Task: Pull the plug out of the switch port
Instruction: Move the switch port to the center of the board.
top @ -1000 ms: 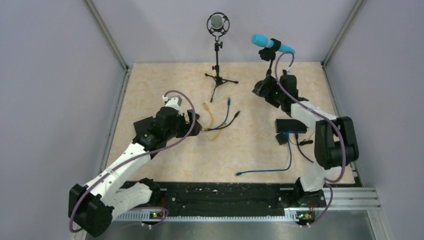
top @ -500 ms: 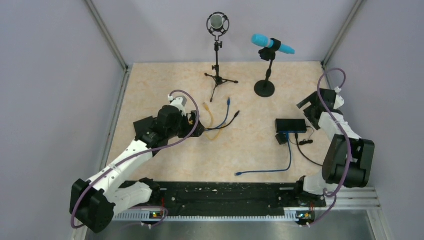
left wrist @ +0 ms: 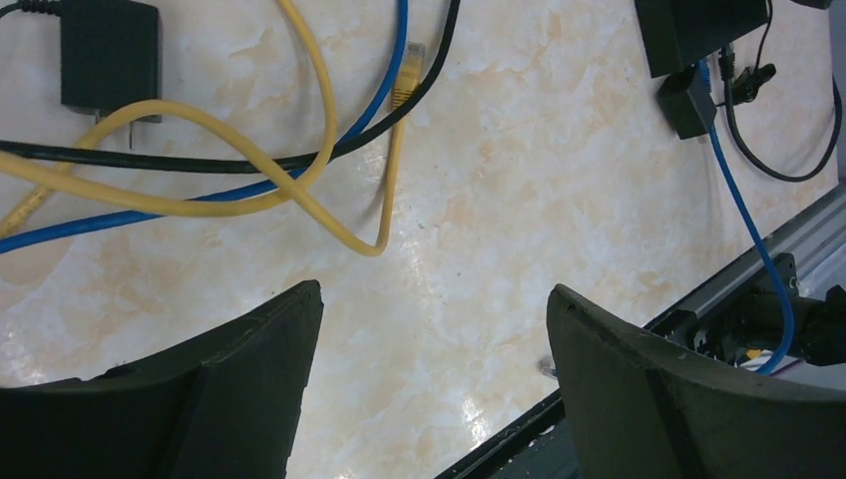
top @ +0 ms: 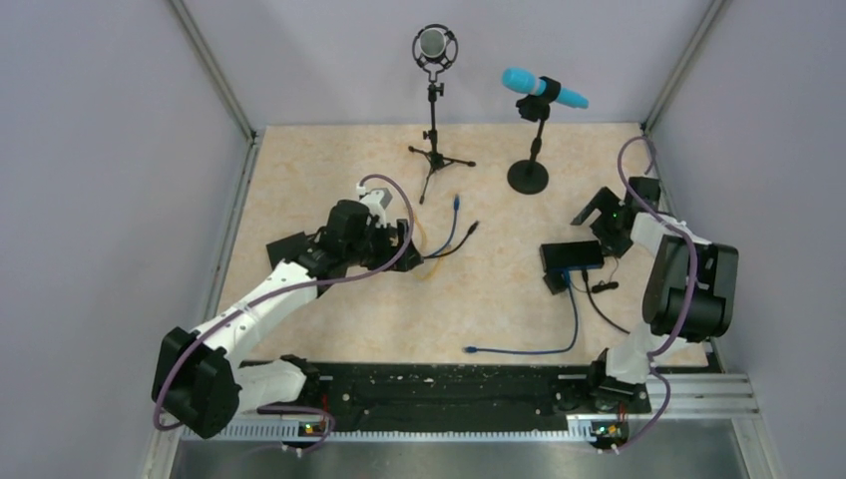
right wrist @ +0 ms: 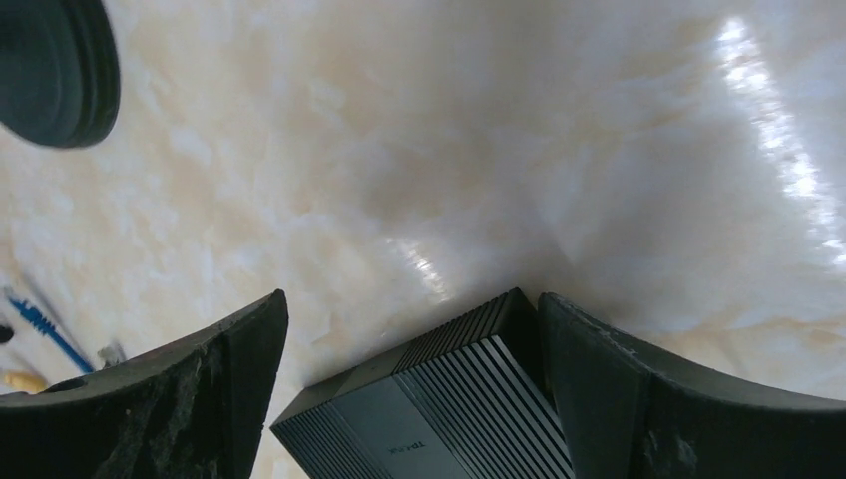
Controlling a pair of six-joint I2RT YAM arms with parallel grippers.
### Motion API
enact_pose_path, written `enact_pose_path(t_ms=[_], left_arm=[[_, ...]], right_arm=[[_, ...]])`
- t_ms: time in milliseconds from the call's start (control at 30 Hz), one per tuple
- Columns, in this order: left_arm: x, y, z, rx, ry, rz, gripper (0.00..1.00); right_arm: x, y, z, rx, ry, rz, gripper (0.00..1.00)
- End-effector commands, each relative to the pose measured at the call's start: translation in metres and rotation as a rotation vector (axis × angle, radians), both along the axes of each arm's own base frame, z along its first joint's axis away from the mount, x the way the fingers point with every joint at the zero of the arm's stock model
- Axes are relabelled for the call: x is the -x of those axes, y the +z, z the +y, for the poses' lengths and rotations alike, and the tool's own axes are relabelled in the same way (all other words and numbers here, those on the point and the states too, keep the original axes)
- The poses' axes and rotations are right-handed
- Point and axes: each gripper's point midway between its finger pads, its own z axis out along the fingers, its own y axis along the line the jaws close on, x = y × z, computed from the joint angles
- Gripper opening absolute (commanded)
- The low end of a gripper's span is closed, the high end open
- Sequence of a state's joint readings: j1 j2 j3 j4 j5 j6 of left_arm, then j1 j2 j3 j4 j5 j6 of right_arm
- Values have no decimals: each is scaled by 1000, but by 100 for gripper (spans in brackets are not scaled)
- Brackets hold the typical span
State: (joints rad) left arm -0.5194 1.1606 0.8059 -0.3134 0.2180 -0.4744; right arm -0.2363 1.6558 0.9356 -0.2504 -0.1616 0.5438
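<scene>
The switch point(top: 572, 255), a flat ribbed black box, lies at the right of the table. A blue cable point(top: 576, 304) runs into its near edge; the port and plug point(top: 570, 271) are too small to make out. My right gripper point(top: 602, 216) is open at the box's far right corner. In the right wrist view the switch point(right wrist: 439, 404) sits between the wide fingers of that gripper point(right wrist: 414, 304), its corner against the right finger point(right wrist: 619, 379). My left gripper point(left wrist: 434, 289) is open and empty above bare table, beside loose yellow, blue and black cables point(left wrist: 299, 150).
A round black mic-stand base point(top: 528, 178) with a blue microphone stands behind the switch, and a tripod mic stand point(top: 436, 150) is at the back centre. A black power adapter point(left wrist: 108, 55) lies among the loose cables. A small black block point(top: 556, 282) sits by the switch.
My right arm swung from the round mic-stand base out to the right, then in to the switch's far corner; the switch shifted slightly left and turned. My left arm crept right over the loose cables.
</scene>
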Motion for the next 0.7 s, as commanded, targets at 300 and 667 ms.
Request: enact_pose_path(t_ms=[300, 667], left_arm=[[-33, 15, -56, 31, -185, -11, 87], [-42, 16, -152, -203, -484, -174, 89]], right_arm=[[8, 11, 127, -305, 32, -121, 94], [27, 66, 27, -5, -244, -91, 99]])
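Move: The switch port sits just to the left of the right hand, its middle about 5 cm left, 4 cm back and 2 cm lower. From that hand, the small black box is some 9 cm left and 10 cm back, and the microphone stand's base roughly 15 cm left and 17 cm ahead. From the left hand the switch port is about 41 cm right, 8 cm ahead and 14 cm below; the black plug is 18 cm right and 16 cm ahead. The switch port is pushed leftward, towards the board's middle, by the right hand, its right finger against the port's right end: about 13 cm left with fingers wide open and the hand's left side tipping up, then the hand backs off some 3 cm right, rising slightly, clear of the port. The left hand, still open, sweeps about 12 cm right and a little forward towards the port, turning clockwise. ##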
